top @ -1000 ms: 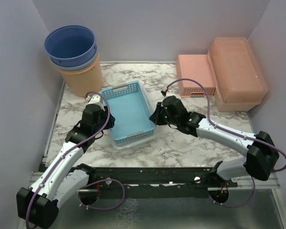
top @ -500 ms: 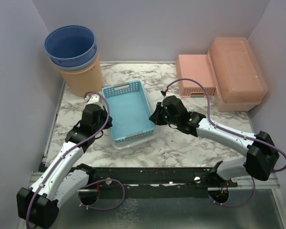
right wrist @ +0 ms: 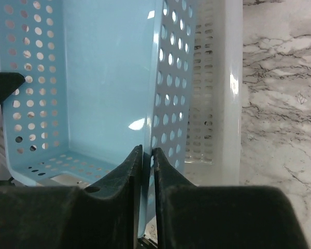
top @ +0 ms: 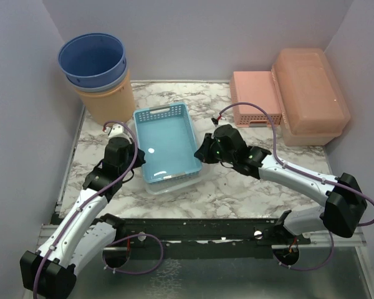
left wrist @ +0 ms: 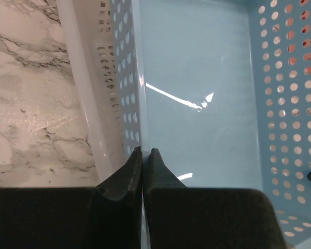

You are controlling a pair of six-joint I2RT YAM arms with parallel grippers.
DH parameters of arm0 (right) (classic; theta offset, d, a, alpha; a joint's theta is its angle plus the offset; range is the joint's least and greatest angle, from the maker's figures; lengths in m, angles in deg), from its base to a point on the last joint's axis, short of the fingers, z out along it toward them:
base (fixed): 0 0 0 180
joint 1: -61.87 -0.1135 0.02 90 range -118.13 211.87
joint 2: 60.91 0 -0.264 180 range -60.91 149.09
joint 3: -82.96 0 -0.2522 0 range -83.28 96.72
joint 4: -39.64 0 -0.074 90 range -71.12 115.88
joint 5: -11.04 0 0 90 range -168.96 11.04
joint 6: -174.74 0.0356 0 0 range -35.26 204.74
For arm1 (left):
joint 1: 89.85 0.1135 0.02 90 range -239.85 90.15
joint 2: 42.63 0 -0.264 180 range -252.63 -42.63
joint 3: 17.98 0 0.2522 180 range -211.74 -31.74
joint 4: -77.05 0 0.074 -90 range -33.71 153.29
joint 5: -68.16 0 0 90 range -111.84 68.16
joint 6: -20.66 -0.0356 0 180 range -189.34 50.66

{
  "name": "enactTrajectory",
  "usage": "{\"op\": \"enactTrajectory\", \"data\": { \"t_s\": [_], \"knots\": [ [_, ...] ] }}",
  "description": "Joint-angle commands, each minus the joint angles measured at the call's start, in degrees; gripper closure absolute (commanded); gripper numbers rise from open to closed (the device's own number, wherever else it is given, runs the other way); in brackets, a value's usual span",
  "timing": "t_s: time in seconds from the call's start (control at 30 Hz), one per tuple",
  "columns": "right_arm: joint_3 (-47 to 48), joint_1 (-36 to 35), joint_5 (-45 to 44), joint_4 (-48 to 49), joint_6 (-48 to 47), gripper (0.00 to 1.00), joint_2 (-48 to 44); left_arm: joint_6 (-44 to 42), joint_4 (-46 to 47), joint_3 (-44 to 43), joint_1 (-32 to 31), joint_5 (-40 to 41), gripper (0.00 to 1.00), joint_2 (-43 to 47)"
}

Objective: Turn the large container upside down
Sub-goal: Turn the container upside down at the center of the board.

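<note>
The large container (top: 310,87), a peach-orange lidded box, stands upright at the back right against the wall, and neither gripper touches it. Both grippers are at a light blue perforated basket (top: 168,146) in the table's middle. My left gripper (left wrist: 144,150) is shut on the basket's left wall (left wrist: 137,78). My right gripper (right wrist: 147,149) pinches the right wall (right wrist: 171,78), which sits between its fingers. The blue basket rests partly inside a white basket (top: 202,177) and is tilted up out of it.
A pink perforated basket (top: 254,96) lies upside down beside the large container. Stacked round buckets, blue (top: 93,59) over orange (top: 109,103), stand at the back left. Grey walls close in the marble table (top: 237,193) on three sides.
The left jaws have closed onto the blue basket's left wall. The blue basket has hardly moved. The right jaws have eased slightly.
</note>
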Motion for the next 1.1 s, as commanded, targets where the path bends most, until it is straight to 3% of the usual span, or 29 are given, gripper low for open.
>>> {"op": "enactTrajectory", "data": {
  "t_s": [0.0, 0.13, 0.27, 0.43, 0.6, 0.8, 0.93, 1.07],
  "knots": [
    [0.5, -0.4, -0.5, 3.2, 3.9, 0.78, -2.1, 9.1, 2.4, 0.6, -0.3, -0.7, 1.0, 2.4],
    [-1.3, -0.4, -0.9, 4.4, 6.3, 0.59, -4.0, 14.5, 2.0, 0.6, -0.3, -0.3, 1.0, 2.1],
    [-3.4, -0.3, -3.9, 4.6, 8.8, 0.19, -7.7, 18.4, 1.7, 1.8, -0.3, 0.8, 1.0, 3.0],
    [-3.9, -0.3, -9.1, 1.3, 8.2, 0.03, -12.8, 22.8, 1.9, 2.5, -0.1, 1.8, 1.0, 4.7],
    [-9.5, -0.4, -8.2, 8.9, 10.3, 0.0, -21.6, 26.8, 1.9, 2.8, -0.1, 3.2, 1.0, 6.4],
    [-20.8, -0.4, -6.1, 28.2, 12.5, 0.0, -32.1, 31.6, 2.0, 3.7, 0.0, 4.2, 1.0, 8.0],
    [-24.3, -0.4, -2.6, 34.7, 10.5, 0.0, -33.9, 33.7, 2.0, 3.9, 0.0, 4.2, 1.0, 8.4],
    [-25.2, -0.4, 6.6, 40.6, 10.0, 0.0, -30.6, 34.8, 2.0, 3.7, 0.0, 4.5, 1.0, 8.5]
  ]
}}
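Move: Between the two closed grippers, which pinch its left and right rims, hangs the blue basket: its middle is about 10 cm to the right of the left hand, 4 cm ahead and 4 cm down, and about 10 cm to the left of the right hand, 5 cm ahead. The clear basket sits under it, centred some 8 cm to the right hand's left, 2 cm ahead, 10 cm below. The upturned pink basket lies 21 cm to that hand's right and 22 cm farther out. Letting go of the blue basket's right rim, the right hand opens wide and lifts away some 13 cm, drifting right and a little back while its wrist rolls left side up and its fingers tip upward. The left hand stays nearly in place and keeps its pinch on the left rim, rolling right side up by just under 30 degrees and swinging counter-clockwise, so as to tip the basket over. ##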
